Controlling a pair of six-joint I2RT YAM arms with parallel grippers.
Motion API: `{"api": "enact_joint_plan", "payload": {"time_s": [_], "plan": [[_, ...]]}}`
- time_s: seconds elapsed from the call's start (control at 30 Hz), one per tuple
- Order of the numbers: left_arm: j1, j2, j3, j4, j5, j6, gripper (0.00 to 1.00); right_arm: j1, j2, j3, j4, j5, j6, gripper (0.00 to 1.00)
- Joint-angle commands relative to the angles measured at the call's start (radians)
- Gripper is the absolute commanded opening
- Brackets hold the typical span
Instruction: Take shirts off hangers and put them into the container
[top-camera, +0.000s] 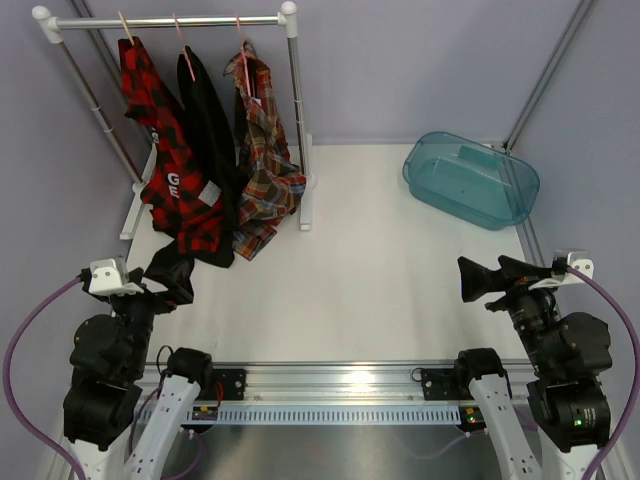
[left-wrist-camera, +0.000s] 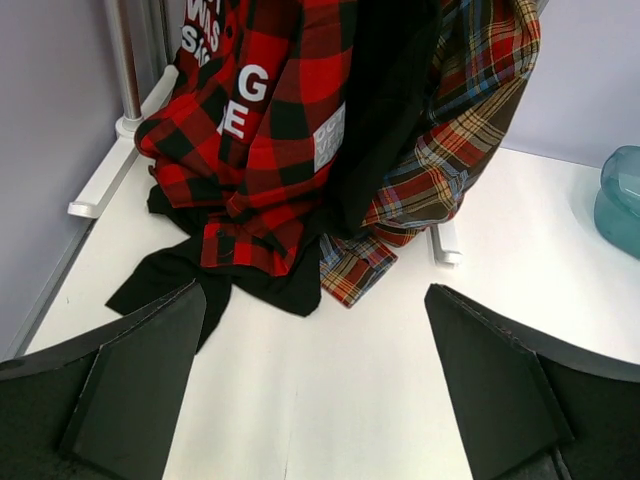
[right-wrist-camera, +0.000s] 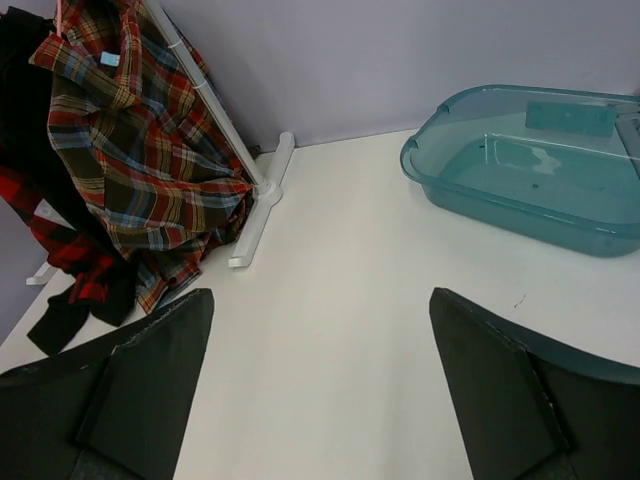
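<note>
Three shirts hang on one beige and two pink hangers (top-camera: 240, 30) from a white rail at the back left. They are a red-and-black check one (top-camera: 172, 175) with white letters, a plain black one (top-camera: 212, 130) and a tartan one (top-camera: 268, 170), and their hems rest on the table. The teal container (top-camera: 515, 205) sits at the back right with nothing in it. My left gripper (top-camera: 172, 277) hovers open just short of the black hem. My right gripper (top-camera: 492, 272) is open in front of the container. The left wrist view shows the shirts (left-wrist-camera: 270, 130), and the right wrist view shows the container (right-wrist-camera: 520, 215) and the tartan shirt (right-wrist-camera: 140, 150).
The white rail (top-camera: 170, 20) stands on two posts with flat feet (top-camera: 305, 195) on the table. Purple walls close in the back and sides. A metal track (top-camera: 340, 385) runs along the near edge between the arm bases.
</note>
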Motion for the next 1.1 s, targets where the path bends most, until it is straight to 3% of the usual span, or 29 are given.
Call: {"api": "enact_joint_plan", "payload": {"time_s": [0.0, 0.17, 0.37, 0.57, 0.67, 0.8, 0.9, 1.07], "plan": [[-0.004, 0.022, -0.002, 0.026, 0.033, -0.013, 0.99, 0.011, -0.007, -0.008, 0.027, -0.028, 0.022, 0.99], [-0.004, 0.068, 0.027, 0.019, 0.088, -0.028, 0.99, 0.011, 0.023, -0.043, 0.018, 0.019, 0.100, 1.00], [-0.004, 0.198, 0.111, 0.019, 0.189, -0.043, 0.99, 0.011, 0.077, -0.084, 0.019, -0.122, 0.114, 0.99], [-0.004, 0.503, 0.343, 0.019, 0.358, -0.118, 0.99, 0.011, 0.088, -0.089, 0.016, -0.143, 0.096, 0.99], [-0.007, 0.670, 0.496, 0.019, 0.376, -0.155, 0.99, 0.011, 0.072, -0.074, 0.010, -0.127, 0.065, 1.00], [-0.062, 0.879, 0.711, 0.022, 0.292, -0.172, 0.99, 0.011, 0.068, -0.075, -0.002, -0.102, 0.062, 0.99], [-0.164, 1.061, 0.902, 0.022, 0.134, -0.143, 0.99, 0.011, 0.056, -0.101, 0.010, -0.113, 0.065, 0.99], [-0.200, 1.304, 1.177, 0.023, -0.068, -0.113, 0.99, 0.011, 0.034, -0.118, 0.021, -0.120, 0.064, 0.99]]}}
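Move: The plaid shirt on the right-hand hanger hangs about 32 cm ahead of the left hand and 18 cm to its right, its middle some 5 cm higher. Also about 32 cm ahead of the left hand, the black shirt hangs some 9 cm to the right and the red check shirt about 2 cm to the left. The rack's right post is around 35 cm ahead and 27 cm right. From the right hand, the plaid shirt lies about 32 cm ahead and 44 cm left, at roughly its own height. Forward, up and to the right, after a slow start with a slight dip, the left hand sweeps ever faster towards the upper part of the plaid shirt, about 20 cm out and 15 cm each up and rightward, fingers wide open, tipping down and swinging clockwise some 15 degrees. The right hand sinks about 5 cm, easing slightly forward and left, then holds there open. ##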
